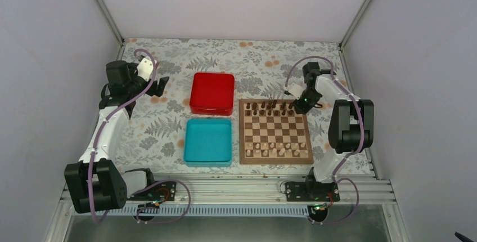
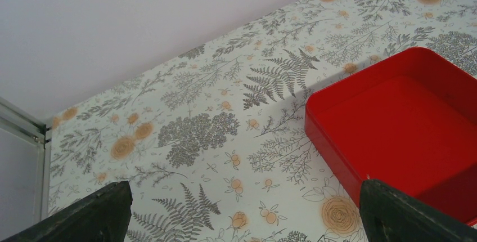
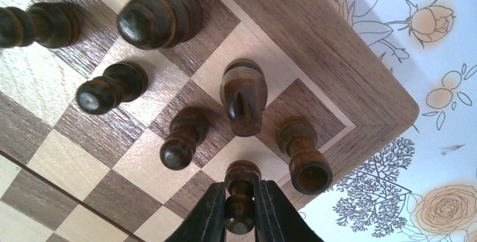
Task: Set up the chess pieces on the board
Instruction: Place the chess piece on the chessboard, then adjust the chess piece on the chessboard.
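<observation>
The board (image 1: 243,135) lies right of centre, with dark chess pieces (image 1: 270,107) along its two far rows. My right gripper (image 1: 301,105) hovers at the board's far right corner. In the right wrist view the gripper (image 3: 241,214) is shut on a dark pawn (image 3: 241,194), whose base rests on a light square by the tan border (image 3: 337,62). A knight (image 3: 243,93), a rook (image 3: 304,155) and another pawn (image 3: 180,138) stand close around it. My left gripper (image 1: 163,84) is far left of the board, open, with only tablecloth between its fingers (image 2: 95,214).
Pale pieces (image 1: 275,149) line the board's near rows. A red box (image 1: 212,93) and a teal tray (image 1: 208,140) sit left of the board. The red box (image 2: 405,118) is just right of my left gripper. Grey walls enclose the flowered table.
</observation>
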Controlling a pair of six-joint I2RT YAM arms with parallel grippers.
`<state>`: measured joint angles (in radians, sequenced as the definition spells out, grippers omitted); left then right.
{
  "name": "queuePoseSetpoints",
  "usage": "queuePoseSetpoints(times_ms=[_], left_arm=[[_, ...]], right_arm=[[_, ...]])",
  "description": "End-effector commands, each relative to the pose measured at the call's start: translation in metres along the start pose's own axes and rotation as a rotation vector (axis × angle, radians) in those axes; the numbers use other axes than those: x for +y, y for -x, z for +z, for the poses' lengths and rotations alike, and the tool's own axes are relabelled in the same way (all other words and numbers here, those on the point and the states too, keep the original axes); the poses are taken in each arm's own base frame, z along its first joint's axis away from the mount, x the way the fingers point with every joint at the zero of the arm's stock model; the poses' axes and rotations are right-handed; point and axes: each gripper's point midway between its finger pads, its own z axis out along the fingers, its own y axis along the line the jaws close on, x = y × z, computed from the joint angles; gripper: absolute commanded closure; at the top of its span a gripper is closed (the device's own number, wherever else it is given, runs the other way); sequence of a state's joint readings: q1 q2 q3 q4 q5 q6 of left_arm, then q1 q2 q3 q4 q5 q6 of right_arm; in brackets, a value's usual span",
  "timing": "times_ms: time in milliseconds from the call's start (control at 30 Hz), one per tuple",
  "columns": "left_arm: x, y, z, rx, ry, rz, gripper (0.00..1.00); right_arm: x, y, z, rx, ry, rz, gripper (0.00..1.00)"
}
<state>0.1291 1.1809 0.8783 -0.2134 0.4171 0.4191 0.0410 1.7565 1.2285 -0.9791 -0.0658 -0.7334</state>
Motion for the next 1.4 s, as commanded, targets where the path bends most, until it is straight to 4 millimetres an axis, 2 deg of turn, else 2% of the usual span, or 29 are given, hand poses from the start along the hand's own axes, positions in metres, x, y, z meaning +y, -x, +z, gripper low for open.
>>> queuePoseSetpoints(times_ms=[0,233,400,500,600,733,800,900,1100,1233,1367], left_arm=[[0.001,0.006,-0.002,-0.020,-0.006,0.012,0.00],[0.001,0.006,-0.002,-0.020,-0.007,0.011,0.00],[0.003,0.008,-0.004,-0.029,0.005,0.013,0.00],[0.003,0.008,-0.003,-0.025,0.003,0.011,0.00],[0.001,0.008,-0.003,-0.026,-0.004,0.013,0.00],[0.004,0.009,-0.004,-0.029,0.010,0.013,0.00],[0.004,0.012,-0.006,-0.036,0.013,0.015,0.00],[0.004,0.012,-0.007,-0.037,0.018,0.016,0.00],[0.005,0.012,-0.008,-0.039,0.023,0.017,0.00],[0.005,0.011,-0.007,-0.035,0.023,0.017,0.00],[0.005,0.009,-0.005,-0.032,0.023,0.017,0.00]], right_arm=[[-0.010,0.003,-0.003,-0.015,-0.015,0.000,0.86],[-0.008,0.002,-0.002,-0.015,-0.005,0.001,0.78],[-0.006,0.003,-0.018,-0.033,-0.016,0.007,0.73],[-0.003,0.006,-0.042,-0.053,-0.040,0.012,0.70],[0.018,0.018,-0.077,-0.106,-0.068,-0.048,0.61],[0.046,0.056,-0.117,-0.215,-0.138,-0.164,0.47],[0.060,0.077,-0.127,-0.260,-0.143,-0.225,0.44],[0.063,0.094,-0.121,-0.254,-0.141,-0.260,0.43],[0.061,0.111,-0.086,-0.204,-0.098,-0.300,0.44],[0.058,0.116,-0.069,-0.173,-0.087,-0.303,0.45],[0.059,0.116,-0.057,-0.152,-0.068,-0.306,0.50]])
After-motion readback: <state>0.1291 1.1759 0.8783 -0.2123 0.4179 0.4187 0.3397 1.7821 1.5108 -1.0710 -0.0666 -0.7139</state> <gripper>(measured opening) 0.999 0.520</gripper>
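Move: The right fingers already hold the last dark pawn at its square, the rightmost of the front dark row, practically at the hand point. The dark rook stands about 3 cm ahead of it, the dark knight 3 cm ahead and 3 cm left, the next pawn 3 cm left, level. The tall middle pieces of the back row are some 11 cm left and 3 cm ahead. From the left hand, the pawn lies roughly 55 cm right, 5 cm back and 18 cm below. The right fingers open around the pawn and let go of it, then the hand climbs clear by about 14 cm, swinging left over the dark pieces with some 15 degrees of counter-clockwise turn. Once over the tall middle pieces of the back row, roughly 11 cm to the left and slightly farther forward, it sinks halfway back down towards them, fingers about half open. ##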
